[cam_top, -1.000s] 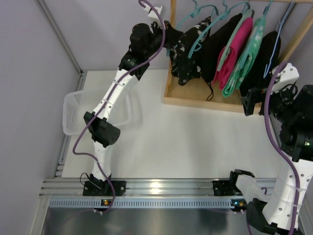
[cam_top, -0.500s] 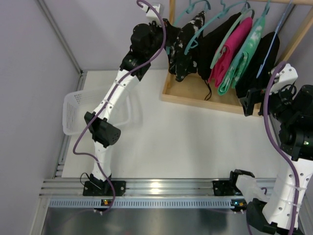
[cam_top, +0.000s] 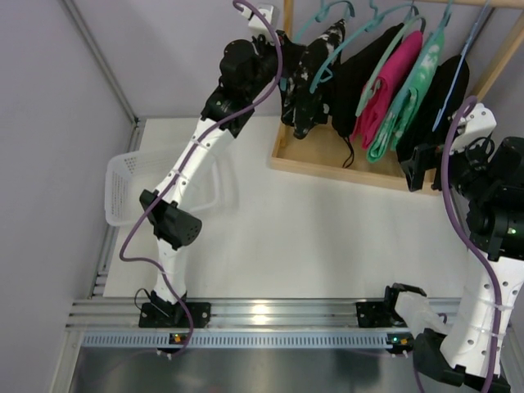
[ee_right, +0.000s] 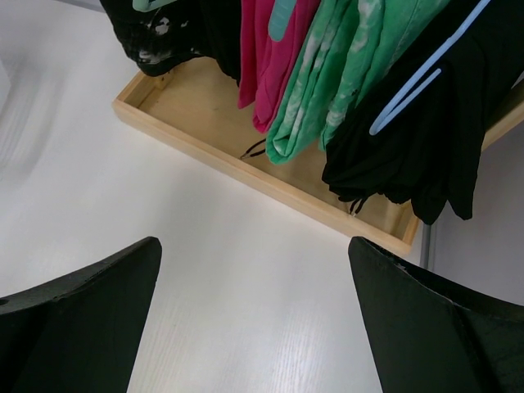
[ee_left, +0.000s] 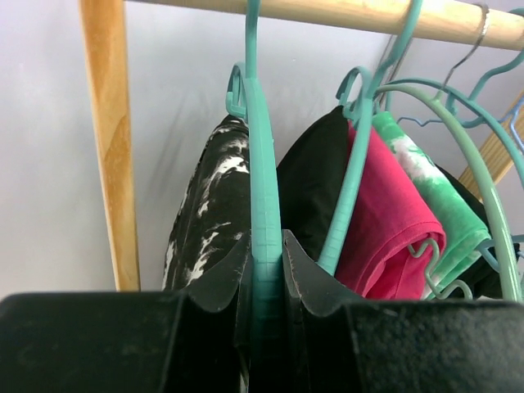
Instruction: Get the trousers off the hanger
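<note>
The trousers (cam_top: 304, 86), black with white splotches, hang over the teal hanger (cam_top: 304, 31) at the left end of the rack. My left gripper (cam_top: 282, 65) is raised to the rack and shut on the hanger. In the left wrist view the hanger's teal bar (ee_left: 264, 180) is clamped between my left gripper's jaws (ee_left: 265, 246), and the trousers (ee_left: 205, 221) hang just left of it. My right gripper (cam_top: 422, 168) is open and empty by the rack's right end. In its wrist view the gripper (ee_right: 254, 246) hovers above bare white table.
A wooden rack has a top rod (ee_left: 344, 12), a left post (ee_left: 110, 139) and a base tray (cam_top: 344, 160). On other teal hangers hang a plain black garment (cam_top: 360, 74), a pink one (cam_top: 385, 82), a green one (cam_top: 409, 102) and another black one (cam_top: 446, 90). A white basket (cam_top: 123, 184) sits at the left.
The trousers and their hanger have moved up slightly with my left gripper, and the other garments swayed left a little. The right arm has hardly moved.
</note>
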Robot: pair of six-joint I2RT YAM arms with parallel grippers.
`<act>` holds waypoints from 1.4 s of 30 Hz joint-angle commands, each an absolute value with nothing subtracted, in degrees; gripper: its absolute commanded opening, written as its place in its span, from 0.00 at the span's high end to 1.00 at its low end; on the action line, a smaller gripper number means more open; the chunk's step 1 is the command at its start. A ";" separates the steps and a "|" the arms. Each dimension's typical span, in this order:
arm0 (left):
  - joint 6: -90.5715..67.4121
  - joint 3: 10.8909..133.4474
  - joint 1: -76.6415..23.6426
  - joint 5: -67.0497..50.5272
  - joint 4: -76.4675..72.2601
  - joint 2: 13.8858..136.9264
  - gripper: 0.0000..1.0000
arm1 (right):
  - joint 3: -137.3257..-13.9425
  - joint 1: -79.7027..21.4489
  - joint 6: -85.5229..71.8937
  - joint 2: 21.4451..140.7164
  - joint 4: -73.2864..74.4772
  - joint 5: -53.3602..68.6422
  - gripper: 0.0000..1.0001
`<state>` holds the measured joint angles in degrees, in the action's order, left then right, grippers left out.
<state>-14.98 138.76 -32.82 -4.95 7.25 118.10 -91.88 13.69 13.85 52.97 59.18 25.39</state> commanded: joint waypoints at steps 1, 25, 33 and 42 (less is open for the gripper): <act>-12.48 142.12 -34.28 -3.96 -15.47 108.46 1.00 | -92.11 14.33 14.15 53.00 55.46 25.93 0.00; -10.20 106.53 -35.24 -4.67 -10.81 79.91 1.00 | -105.99 14.24 4.94 63.80 53.71 39.71 0.01; -10.46 97.48 -35.24 -3.51 -6.33 70.41 1.00 | -107.23 9.94 -17.65 68.02 37.38 47.37 0.01; -6.94 84.82 -35.24 -1.06 -5.80 60.13 1.00 | -107.05 -12.98 -30.85 74.08 21.46 36.33 0.01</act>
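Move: The left hand already pinches the outer end of the leftmost teal hanger. The patterned trousers hang about 7 cm ahead of it, 7 to its right and 8 lower. The black trousers are some 9 cm ahead and 17 right, similarly low; the rack's left post is about 22 ahead and 4 right. From the right hand the patterned trousers lie roughly 30 cm ahead, 21 left and slightly higher, the green trousers about 19 ahead and 2 left. Keeping its pinch on the hanger end, the left hand first lifts it nearly 4 cm while easing back, then draws it about 20 cm back and over 10 cm left, away from the rod, with a small rise and dip. Partway through, the open right hand sets off left, up and forward towards the patterned trousers, rolling its left side up some 35 degrees and swinging counter-clockwise. ##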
